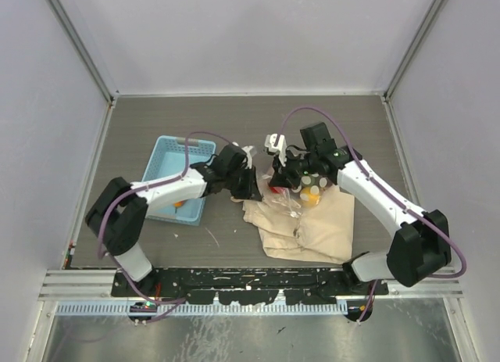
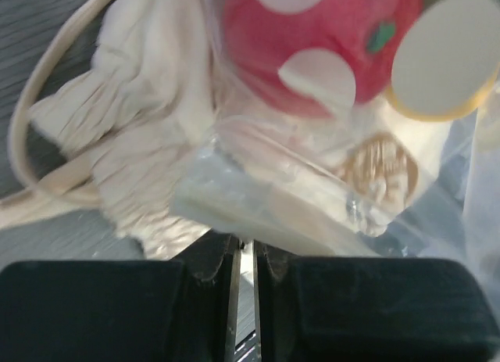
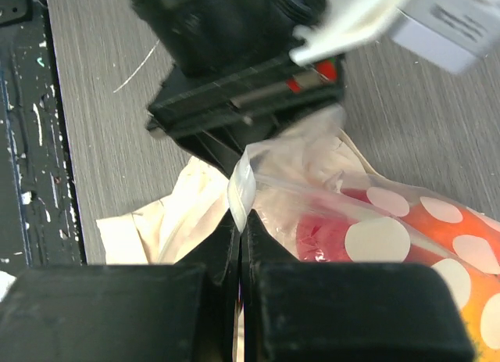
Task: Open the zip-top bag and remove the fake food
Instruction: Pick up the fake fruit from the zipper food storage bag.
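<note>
The zip-top bag [image 1: 301,191] is clear with white spots and lies on a beige cloth bag, between my two grippers. Fake food shows inside it: a red piece [image 2: 320,41] and an orange piece [image 3: 469,245]; a yellow one [image 1: 313,195] shows from above. My right gripper [image 3: 244,217] is shut on the white zip strip [image 3: 242,186] at the bag's mouth. My left gripper [image 2: 244,245] faces it from the other side, its jaws closed to a thin slit on nothing, just by the bag's clear edge [image 2: 273,209]. In the right wrist view the left gripper's black fingers [image 3: 226,147] are behind the strip's upper end.
The beige cloth drawstring bag [image 1: 308,229] lies crumpled under the zip-top bag, its cord [image 2: 31,112] looping to the left. A light blue basket [image 1: 160,163] stands left of the left gripper with an orange item inside. The black mounting rail [image 3: 19,143] runs along the near edge.
</note>
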{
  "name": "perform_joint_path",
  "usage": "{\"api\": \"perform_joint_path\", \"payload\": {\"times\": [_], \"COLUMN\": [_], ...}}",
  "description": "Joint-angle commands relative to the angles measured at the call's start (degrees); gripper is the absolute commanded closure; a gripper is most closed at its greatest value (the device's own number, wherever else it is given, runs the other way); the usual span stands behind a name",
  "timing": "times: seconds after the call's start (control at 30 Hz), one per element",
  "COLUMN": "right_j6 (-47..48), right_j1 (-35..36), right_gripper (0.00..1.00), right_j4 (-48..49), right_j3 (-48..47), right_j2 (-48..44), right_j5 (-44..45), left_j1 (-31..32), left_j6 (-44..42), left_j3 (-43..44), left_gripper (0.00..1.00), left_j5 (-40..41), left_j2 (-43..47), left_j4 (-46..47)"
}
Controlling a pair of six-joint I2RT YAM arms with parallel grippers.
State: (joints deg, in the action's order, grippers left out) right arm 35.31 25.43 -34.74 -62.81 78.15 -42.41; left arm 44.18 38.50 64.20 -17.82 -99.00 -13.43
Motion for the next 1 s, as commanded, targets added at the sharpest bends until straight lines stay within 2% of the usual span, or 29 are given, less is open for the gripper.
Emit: {"api": "perform_joint_path", "payload": {"times": [0.0, 0.13, 0.23, 0.33, 0.5, 0.6, 0.73, 0.97], "right_j6": [-5.2, -7.9, -11.4, -14.1, -14.7, -15.2, -16.2, -17.0], "right_j1": [-0.2, -0.3, -0.4, -0.8, -1.6, -1.6, -1.6, -1.7], "right_gripper": [0.99, 0.99, 0.99, 0.99, 0.99, 0.99, 0.99, 0.99], "right_j4": [6.1, 9.1, 13.0, 16.7, 16.1, 15.6, 16.0, 16.4], "right_j3": [-0.3, 1.2, 3.1, 5.0, 4.3, 3.8, 3.9, 4.0], "right_j2": [-1.9, -4.3, -7.2, -9.3, -6.9, -5.5, -4.8, -4.8], "right_j5": [-0.9, -3.4, -7.2, -6.6, -3.1, -4.1, -4.8, -4.6], "left_j1": [0.1, 0.2, 0.4, 1.8, 4.3, 5.5, 7.7, 8.4], "left_j6": [0.7, 2.2, 2.8, 3.2, 6.6, 9.1, 9.7, 10.2], "left_j3": [-5.2, -10.9, -14.2, -17.1, -21.5, -22.6, -20.3, -18.7], "left_gripper": [0.88, 0.87, 0.85, 0.74, 0.56, 0.48, 0.40, 0.39], "left_j5": [8.3, 13.2, 14.0, 14.7, 14.1, 13.6, 15.9, 20.6], "left_j2": [9.3, 14.8, 19.8, 25.1, 32.6, 32.2, 28.2, 17.8], "left_j4": [4.5, 6.8, 9.9, 13.5, 22.5, 27.7, 29.6, 35.5]}}
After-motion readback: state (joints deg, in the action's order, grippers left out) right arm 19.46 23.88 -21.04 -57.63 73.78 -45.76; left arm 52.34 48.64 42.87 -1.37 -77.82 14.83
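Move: The red fruit in the zip-top bag lies about 5 cm to the left hand's right, 3 cm ahead and 4 cm below it. The yellow fruit is some 11 cm farther right and 2 cm nearer the base than the red fruit. The blue basket is roughly 24 cm left of the left hand and 6 cm ahead. From the right hand gripping the bag's rim, the red fruit is about 1 cm left, level fore and aft, and 12 cm down. Left hand shifts 5 cm left, opens climbing to 12 cm, returns right and dips; right hand keeps rim. ##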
